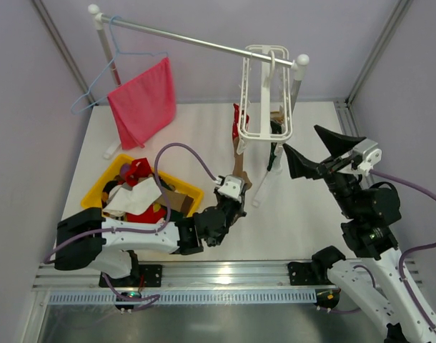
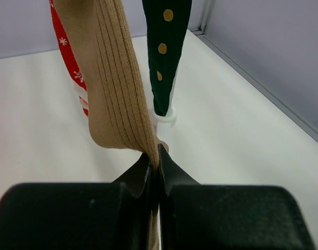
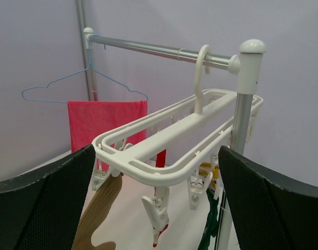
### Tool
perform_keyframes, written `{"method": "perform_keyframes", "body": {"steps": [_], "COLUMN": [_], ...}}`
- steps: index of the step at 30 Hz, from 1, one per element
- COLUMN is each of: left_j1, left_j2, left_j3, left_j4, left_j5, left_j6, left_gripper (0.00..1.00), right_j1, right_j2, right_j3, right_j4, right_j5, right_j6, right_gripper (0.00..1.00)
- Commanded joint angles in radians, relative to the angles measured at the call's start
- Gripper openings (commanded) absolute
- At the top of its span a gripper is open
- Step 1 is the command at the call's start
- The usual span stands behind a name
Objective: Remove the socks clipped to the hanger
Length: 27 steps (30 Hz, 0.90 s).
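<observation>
The white hanger hooks over the metal rail, with socks clipped under it. A tan sock hangs from a clip down to my left gripper, which is shut on its lower end. In the left wrist view the ribbed tan sock runs into the closed left gripper, with a dark green dotted sock and a red snowflake sock behind it. My right gripper stands open just right of the hanger. In its view the hanger sits close ahead of the right gripper, touching neither finger.
A yellow basket with several loose socks stands at the left front. A pink-red cloth and a thin blue wire hanger hang on the rail. The rack's white post stands beside the hanger.
</observation>
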Motion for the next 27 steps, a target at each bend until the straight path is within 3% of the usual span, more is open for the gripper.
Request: {"method": "perform_keyframes", "body": {"steps": [1, 6, 13, 22, 27], "left_j1": [-0.004, 0.048, 0.134, 0.142, 0.142], "left_j2": [-0.013, -0.062, -0.184, -0.119, -0.127], "left_j3": [0.013, -0.029, -0.138, -0.079, -0.075], "left_j4": [0.047, 0.07, 0.061, 0.043, 0.026], "left_j5": [-0.064, -0.162, -0.139, -0.078, -0.047], "left_j6": [0.017, 0.068, 0.003, 0.019, -0.009], "left_gripper": [0.0, 0.0, 0.0, 0.0, 0.0], "right_j1": [0.006, 0.006, 0.018, 0.022, 0.081], "right_j2": [0.077, 0.152, 0.114, 0.12, 0.249], "right_j3": [0.052, 0.07, 0.067, 0.152, 0.234], "right_j4": [-0.016, -0.004, 0.03, -0.012, -0.067], "right_j5": [-0.028, -0.02, -0.183, -0.43, -0.416], "right_j6": [0.014, 0.031, 0.039, 0.068, 0.045], "right_gripper": [1.0, 1.0, 0.98, 0.99, 0.99]}}
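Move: My left hand already holds the foot of the brown sock. The sock's clip, at the hanger's near left corner, is some 12 cm above that hand, 5 cm ahead and 2 cm left. From my open right hand, the clip lies roughly 15 cm left, 4 cm ahead and 8 cm lower. The green sock hangs about 11 cm ahead of my right hand, 4 cm left and 15 cm below; the rack post stands about 12 cm straight ahead. Keeping the sock pinched, I draw my left hand about 9 cm left and 4 cm forward, then ease back right a little, turning slightly counter-clockwise. Meanwhile my right hand, fingers wide open, dips forward and down, then draws back and up, working some 7 cm left towards the clip's end of the hanger and swinging about 25 degrees counter-clockwise. ##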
